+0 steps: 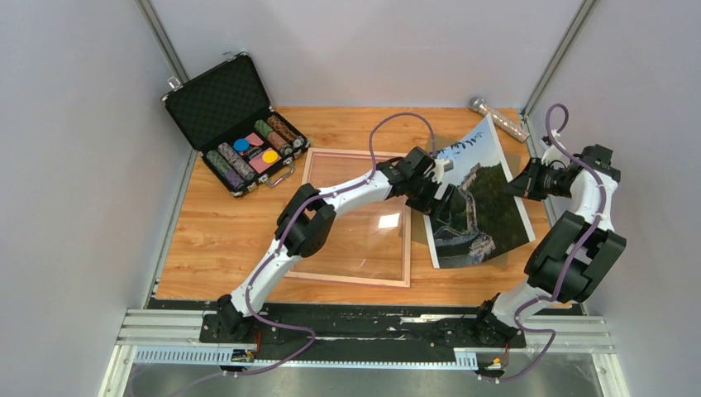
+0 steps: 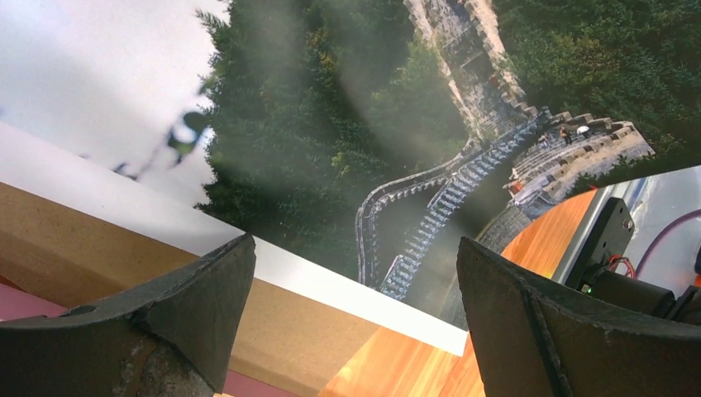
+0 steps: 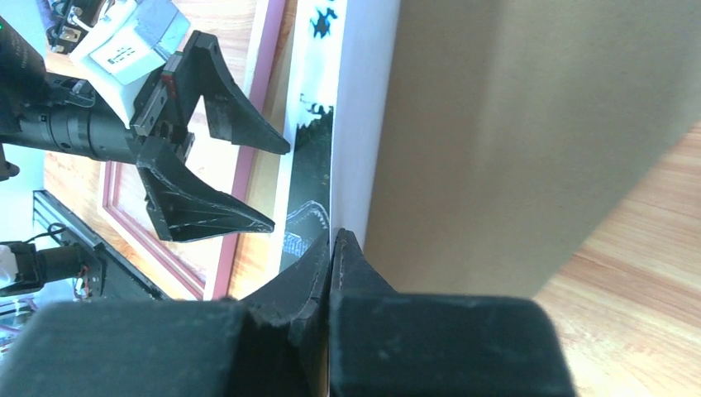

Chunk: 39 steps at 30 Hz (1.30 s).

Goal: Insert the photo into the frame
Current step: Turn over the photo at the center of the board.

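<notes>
The photo (image 1: 484,194), a Great Wall print, is tilted up at the right of the table. My right gripper (image 1: 519,184) is shut on its right edge, and the right wrist view shows the jaws (image 3: 333,240) pinching the thin sheet. My left gripper (image 1: 438,194) is open at the photo's left edge, holding nothing. In the left wrist view the photo (image 2: 347,116) fills the space beyond the spread fingers (image 2: 355,248). The pink-and-wood frame (image 1: 347,279) lies flat in the table's middle, left of the photo. Its pink rail also shows in the right wrist view (image 3: 274,25).
A brown backing board (image 3: 512,132) lies under the photo and also shows in the left wrist view (image 2: 116,248). An open black case (image 1: 223,103) with poker chips sits at the back left. A silver tube (image 1: 500,118) lies at the back right. Grey walls enclose the table.
</notes>
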Available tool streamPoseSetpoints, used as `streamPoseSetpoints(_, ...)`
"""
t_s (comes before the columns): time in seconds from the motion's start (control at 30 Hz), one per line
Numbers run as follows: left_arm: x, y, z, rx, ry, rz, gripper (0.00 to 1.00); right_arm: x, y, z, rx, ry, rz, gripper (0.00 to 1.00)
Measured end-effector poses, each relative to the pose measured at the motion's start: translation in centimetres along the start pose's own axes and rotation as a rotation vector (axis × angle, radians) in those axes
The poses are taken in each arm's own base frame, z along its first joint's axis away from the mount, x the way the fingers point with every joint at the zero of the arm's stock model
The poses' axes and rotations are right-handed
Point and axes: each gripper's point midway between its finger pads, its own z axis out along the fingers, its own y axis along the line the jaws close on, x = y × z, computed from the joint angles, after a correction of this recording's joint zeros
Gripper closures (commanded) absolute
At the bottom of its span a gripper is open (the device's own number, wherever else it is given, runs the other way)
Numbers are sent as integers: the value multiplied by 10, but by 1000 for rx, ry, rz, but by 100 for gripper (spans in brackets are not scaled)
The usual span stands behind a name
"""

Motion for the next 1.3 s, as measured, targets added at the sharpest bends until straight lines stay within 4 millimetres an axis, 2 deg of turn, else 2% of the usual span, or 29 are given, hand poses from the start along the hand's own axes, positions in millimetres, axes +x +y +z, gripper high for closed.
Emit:
streamPoseSetpoints(0.17, 5, 0, -7, -27, 24, -4, 0, 4, 18, 5, -18, 14, -7, 100)
streamPoseSetpoints(0.3, 1, -4, -20, -46, 25, -9, 0, 5, 41, 7, -28, 16, -45, 100)
streamPoseSetpoints(0.4, -12, -12, -39, -48, -7, -2, 0, 2, 59, 7, -30, 7, -87, 100)
streamPoseSetpoints(0.57, -44, -31, -77, -29, -96, 26, 0, -3, 77, 10, -26, 0, -130, 100)
streamPoseSetpoints(0.67, -56, -36, -96, -26, -136, 31, 0, -3, 88, 14, -33, 8, -148, 100)
streamPoseSetpoints(0.8, -62, -32, -111, -38, -166, 18, 0, 2, 101, 21, -56, 24, -159, 100)
streamPoseSetpoints(1.1, -64, -6, -130, -74, -188, -121, 0, 14, 133, 38, -112, 71, -191, 100)
streamPoseSetpoints(1.3, -80, -7, -156, -53, -238, -213, 0, 28, 151, 54, -137, 120, -220, 97)
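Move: The right hand holds the photo's lifted right edge. The photo's left edge, the side it is being carried to, lies some 18 cm to its left and 13 cm below, with the brown board's middle about 7 cm left, 2 cm back and 14 cm down, and the silver tube about 21 cm ahead and as far down. For the left hand that photo edge is just beneath, 1 cm left and 3 cm down; the frame's right rail is about 10 cm left and 4 cm back. Keeping its pinch on the photo's raised right edge, the right hand sweeps about 15 cm to the left towards the photo's left side, climbing some 4 cm on the way and turning roughly 15 degrees counter-clockwise as it folds the sheet over. The left hand, fingers still wide open, clears out of its way from over the photo's left edge: after a brief slow start it lifts quickly, about 15 cm in all, while drifting left and forward towards the frame's far right corner and turning counter-clockwise. ##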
